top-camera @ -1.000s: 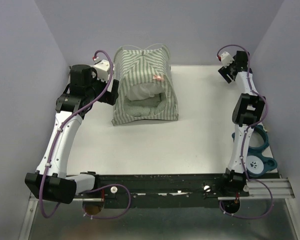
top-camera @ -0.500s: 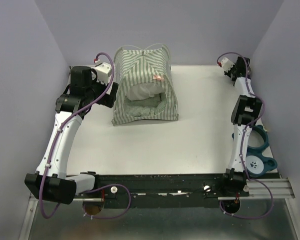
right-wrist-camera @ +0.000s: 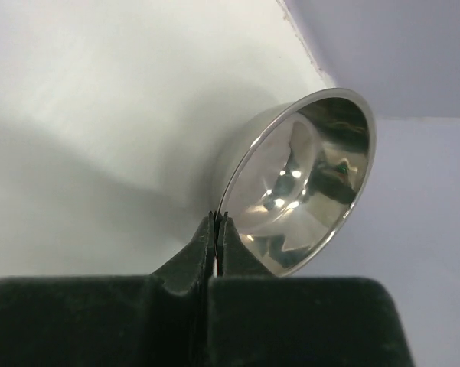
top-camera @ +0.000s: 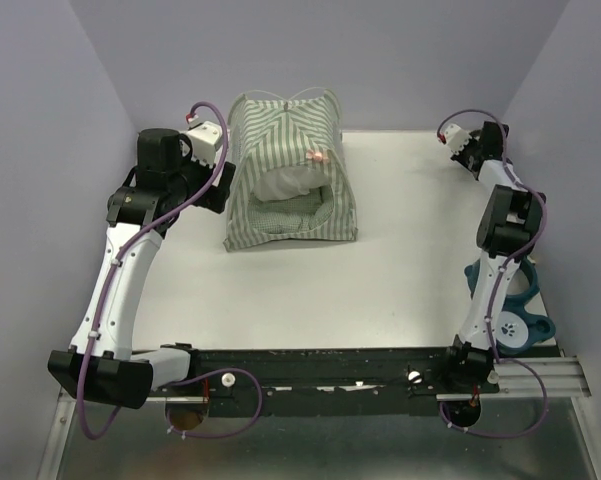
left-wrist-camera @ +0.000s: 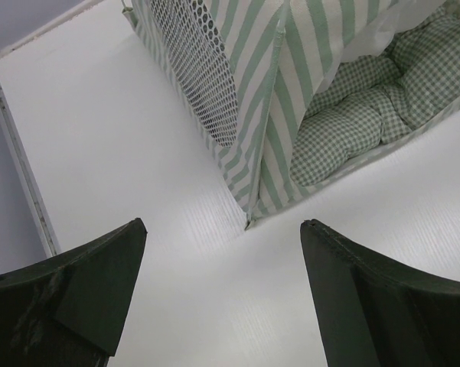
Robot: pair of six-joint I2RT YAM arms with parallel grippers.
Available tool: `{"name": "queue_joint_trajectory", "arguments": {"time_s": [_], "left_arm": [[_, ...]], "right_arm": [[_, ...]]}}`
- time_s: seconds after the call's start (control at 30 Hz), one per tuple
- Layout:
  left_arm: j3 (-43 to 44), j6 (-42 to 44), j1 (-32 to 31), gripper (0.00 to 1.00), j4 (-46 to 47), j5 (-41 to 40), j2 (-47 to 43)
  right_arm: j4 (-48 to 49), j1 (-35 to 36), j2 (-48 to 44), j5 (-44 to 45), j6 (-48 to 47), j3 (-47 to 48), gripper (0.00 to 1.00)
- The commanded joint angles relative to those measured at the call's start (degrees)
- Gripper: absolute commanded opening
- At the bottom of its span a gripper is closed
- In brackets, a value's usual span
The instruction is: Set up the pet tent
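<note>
The pet tent (top-camera: 290, 170), green-and-white striped with a pink tag (top-camera: 317, 156), stands upright at the back middle of the table. A green checked cushion (top-camera: 290, 212) lies inside its open front. My left gripper (top-camera: 218, 180) hovers open beside the tent's left side. In the left wrist view its jaws (left-wrist-camera: 223, 223) frame bare table just short of the tent's front corner (left-wrist-camera: 252, 206), below the grey mesh panel (left-wrist-camera: 199, 61). At the back right corner my right gripper (top-camera: 488, 140) is shut (right-wrist-camera: 216, 218) on the rim of a shiny steel bowl (right-wrist-camera: 306, 183), which is tilted.
A blue pet-bowl stand with paw prints (top-camera: 518, 322) sits at the table's right edge beside the right arm. Purple walls enclose the table on the left, back and right. The steel bowl is close to the back right wall.
My right gripper has shut on the steel bowl's rim, and that arm has moved only a little. The left arm has shifted only slightly; the tent has not moved.
</note>
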Motion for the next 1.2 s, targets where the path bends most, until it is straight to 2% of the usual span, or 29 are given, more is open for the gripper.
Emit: {"name": "queue_joint_trajectory", "arguments": {"time_s": [0.0, 0.1, 0.27, 0.43, 0.5, 0.63, 0.73, 0.87, 0.93, 1.03, 1.17], "left_arm": [[-0.32, -0.19, 0.25, 0.99, 1.28, 2.14, -0.63], [-1.9, -0.46, 0.25, 0.99, 3.48, 4.08, -0.8], [-3.22, -1.07, 0.25, 0.99, 6.91, 7.59, -0.28], [-4.1, -1.42, 0.25, 0.99, 9.9, 10.93, -0.01], [-4.45, -1.86, 0.25, 0.99, 11.04, 12.25, 0.43], [-5.24, -3.7, 0.34, 0.99, 14.2, 14.01, 0.87], [-6.21, -6.33, 0.25, 0.99, 16.49, 15.68, 0.95], [-6.47, -6.52, 0.25, 0.99, 16.23, 18.32, 1.3], [-5.69, -6.17, 0.25, 0.99, 15.44, 19.2, 1.57], [-4.11, -6.17, 0.25, 0.99, 14.47, 20.17, 2.09], [-2.87, -7.66, 0.25, 0.99, 14.38, 21.22, 2.19]], "right_arm": [[1.01, 1.17, -14.81, -10.99, 4.25, -12.32, 0.01], [-1.53, 1.78, -23.94, -16.08, 6.8, -19.27, 0.01], [-12.68, 1.87, -37.31, -21.54, 10.14, -26.13, 0.01], [-29.37, 1.87, -48.92, -29.1, 11.64, -29.48, 0.01], [-36.14, 1.96, -53.31, -28.94, 13.83, -29.74, 0.01], [-45.47, 1.96, -66.03, -22.97, 15.25, -36.13, 0.01], [-47.5, 1.96, -77.55, -16.22, 15.77, -46.59, 0.01], [-49.97, 1.96, -87.32, -5.4, 15.77, -55.39, 0.01], [-51.11, 1.96, -90.23, -0.74, 15.25, -59.35, 0.01], [-47.18, 1.87, -94.1, 4.8, 14.46, -66.55, 0.01], [-43.56, 1.87, -91.4, 10.78, 16.73, -68.6, 0.01]]}}
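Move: My right hand already holds the metal bowl by its rim at the table's far right corner. The empty ring of the teal bowl stand lies about 39 cm back towards me, some 3 cm to the left and 3 cm lower. The paw-print bowl in the same stand sits another 12 cm nearer me than that ring and a couple of centimetres left of it. From my open left hand the pet tent's middle is roughly 18 cm ahead, 17 cm right and 15 cm down. I keep the bowl's rim pinched and swing my right hand about 44 cm back towards the stand's empty ring, arching up some 20 cm and leftward, then sinking and drifting right, with the fingers tipping further down. Meanwhile my left hand, still wide open, slides about 6 cm right towards the tent, turning clockwise and rolling slightly. ##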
